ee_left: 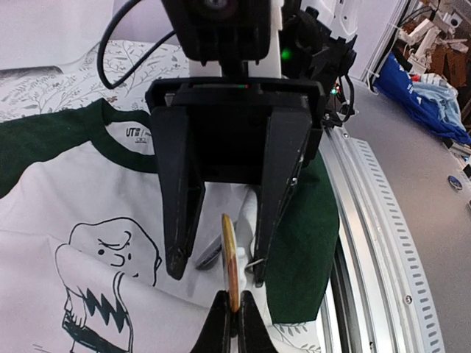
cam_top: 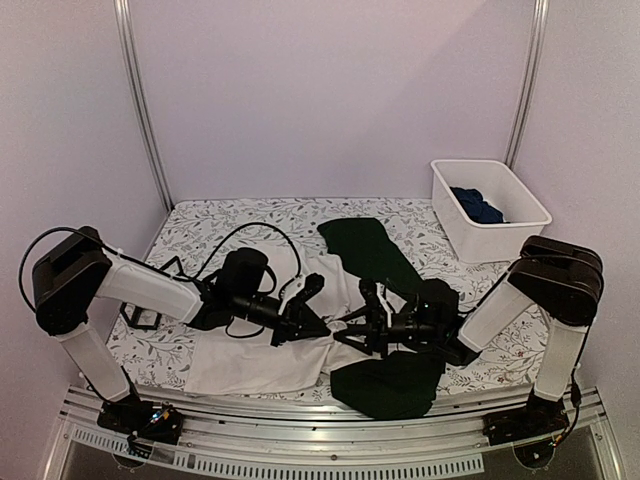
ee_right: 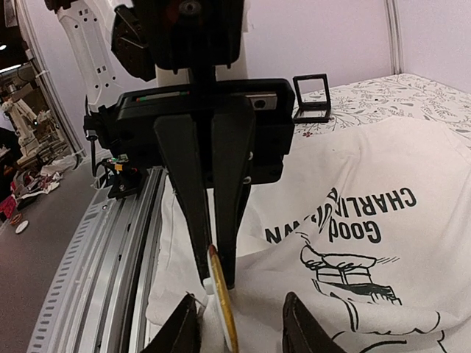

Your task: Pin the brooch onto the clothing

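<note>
The clothing, a white T-shirt [cam_top: 250,360] with dark sleeves [cam_top: 372,250] and a cartoon print [ee_left: 103,257], lies spread on the table. The brooch [ee_left: 230,257], a thin gold disc seen edge-on, stands upright just above the shirt's lower front. My left gripper [ee_left: 234,298] is shut on the disc's edge. My right gripper [ee_right: 238,301] faces it with its jaws open, one finger on each side of the brooch [ee_right: 223,301]. A thin pin wire [ee_left: 257,262] and a white clasp stick out of the brooch's back towards one right fingertip. In the top view both grippers [cam_top: 335,330] meet over the shirt.
A white bin [cam_top: 520,225] at the back right holds a dark blue garment [cam_top: 478,205]. A small black open box [ee_right: 310,99] sits on the floral cloth [cam_top: 250,215] at the left. The aluminium rail [cam_top: 330,440] runs along the near edge.
</note>
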Robot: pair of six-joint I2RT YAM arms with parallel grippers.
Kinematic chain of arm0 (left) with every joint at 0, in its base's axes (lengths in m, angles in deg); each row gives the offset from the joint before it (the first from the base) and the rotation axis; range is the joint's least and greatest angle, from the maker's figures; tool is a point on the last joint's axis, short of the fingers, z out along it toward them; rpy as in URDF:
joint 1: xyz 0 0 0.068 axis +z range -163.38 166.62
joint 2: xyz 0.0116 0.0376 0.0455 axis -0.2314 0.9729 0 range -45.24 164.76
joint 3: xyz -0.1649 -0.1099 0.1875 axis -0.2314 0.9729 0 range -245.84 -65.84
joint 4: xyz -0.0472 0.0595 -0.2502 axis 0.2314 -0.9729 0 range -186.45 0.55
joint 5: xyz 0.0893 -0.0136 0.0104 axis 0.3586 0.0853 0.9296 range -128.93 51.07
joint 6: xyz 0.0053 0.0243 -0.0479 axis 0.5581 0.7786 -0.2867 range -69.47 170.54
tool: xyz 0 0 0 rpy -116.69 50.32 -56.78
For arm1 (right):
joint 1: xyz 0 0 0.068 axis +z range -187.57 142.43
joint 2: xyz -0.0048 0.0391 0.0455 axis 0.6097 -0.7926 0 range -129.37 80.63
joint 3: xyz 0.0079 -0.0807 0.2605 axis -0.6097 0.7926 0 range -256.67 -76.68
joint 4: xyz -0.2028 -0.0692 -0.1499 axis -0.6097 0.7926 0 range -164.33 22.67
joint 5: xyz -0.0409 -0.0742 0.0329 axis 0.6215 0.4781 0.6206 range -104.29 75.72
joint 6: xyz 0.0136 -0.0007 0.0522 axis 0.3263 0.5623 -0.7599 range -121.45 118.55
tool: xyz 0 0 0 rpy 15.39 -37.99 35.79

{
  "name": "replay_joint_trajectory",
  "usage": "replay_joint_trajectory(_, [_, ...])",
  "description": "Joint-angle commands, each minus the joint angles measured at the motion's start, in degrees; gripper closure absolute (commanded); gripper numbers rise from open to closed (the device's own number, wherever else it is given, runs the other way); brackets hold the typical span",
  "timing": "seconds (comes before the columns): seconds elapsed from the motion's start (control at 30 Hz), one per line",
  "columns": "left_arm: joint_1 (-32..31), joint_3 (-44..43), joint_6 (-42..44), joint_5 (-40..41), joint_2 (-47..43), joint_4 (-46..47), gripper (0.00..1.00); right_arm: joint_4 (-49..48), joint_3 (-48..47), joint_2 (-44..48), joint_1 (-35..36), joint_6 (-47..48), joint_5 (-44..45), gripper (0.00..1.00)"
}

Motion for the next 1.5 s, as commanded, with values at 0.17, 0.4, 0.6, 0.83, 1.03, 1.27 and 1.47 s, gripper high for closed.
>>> replay_joint_trajectory(0.17, [-0.27,0.82,0.53,-0.03,1.07,2.0,1.0,-1.84,-0.51,-1.42,0.25,-1.09,1.04,0.74])
replay_joint_trajectory(0.4, [-0.55,0.56,2.4,-0.21,0.82,0.96,1.0,-0.2,-2.27,-1.66,-1.51,-4.44,0.7,0.77])
replay_joint_trajectory(0.6, [-0.64,0.47,3.28,-0.22,0.82,0.96,1.0,1.01,-3.25,-2.98,-1.97,-6.39,0.22,0.81])
replay_joint_trajectory(0.83, [-0.56,0.82,3.1,0.49,0.46,1.35,1.0,-0.56,-0.81,-3.02,-1.99,-7.45,0.37,0.83])
replay_joint_trajectory(1.03, [-0.64,0.74,3.76,0.05,0.53,1.49,1.0,-1.03,-1.32,-2.87,-2.24,-8.5,0.14,0.91])
replay_joint_trajectory(1.27, [-0.81,0.56,4.04,-0.41,0.7,1.47,1.0,-1.04,-1.59,-2.08,-3.3,-10.85,0.93,0.92])
replay_joint_trajectory(1.47, [-0.65,0.97,3.89,0.74,0.3,1.34,1.0,-5.58,1.01,-2.28,-4.11,-14.12,1.39,0.92])
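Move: My left hand holds the brooch on edge, its middle about 1 cm to that hand's right; from my right hand it lies about 1 cm to the left, level with it, between the open fingertips. The lifted shirt fold is just under the brooch, some 3 cm below both hands. From my right hand, the near green sleeve lies about 11 cm back, 10 cm right and 9 cm down, the far one about 25 cm ahead, 6 cm right and 9 cm down. I shut my right fingers from over a third open to nearly closed around the free part of the brooch and its clasp, pinching it front and back while the hand shifts about 1 cm forward and rolls some 10 degrees about its own pointing line, forward side down. My left hand keeps its grip on the opposite edge, almost still. ##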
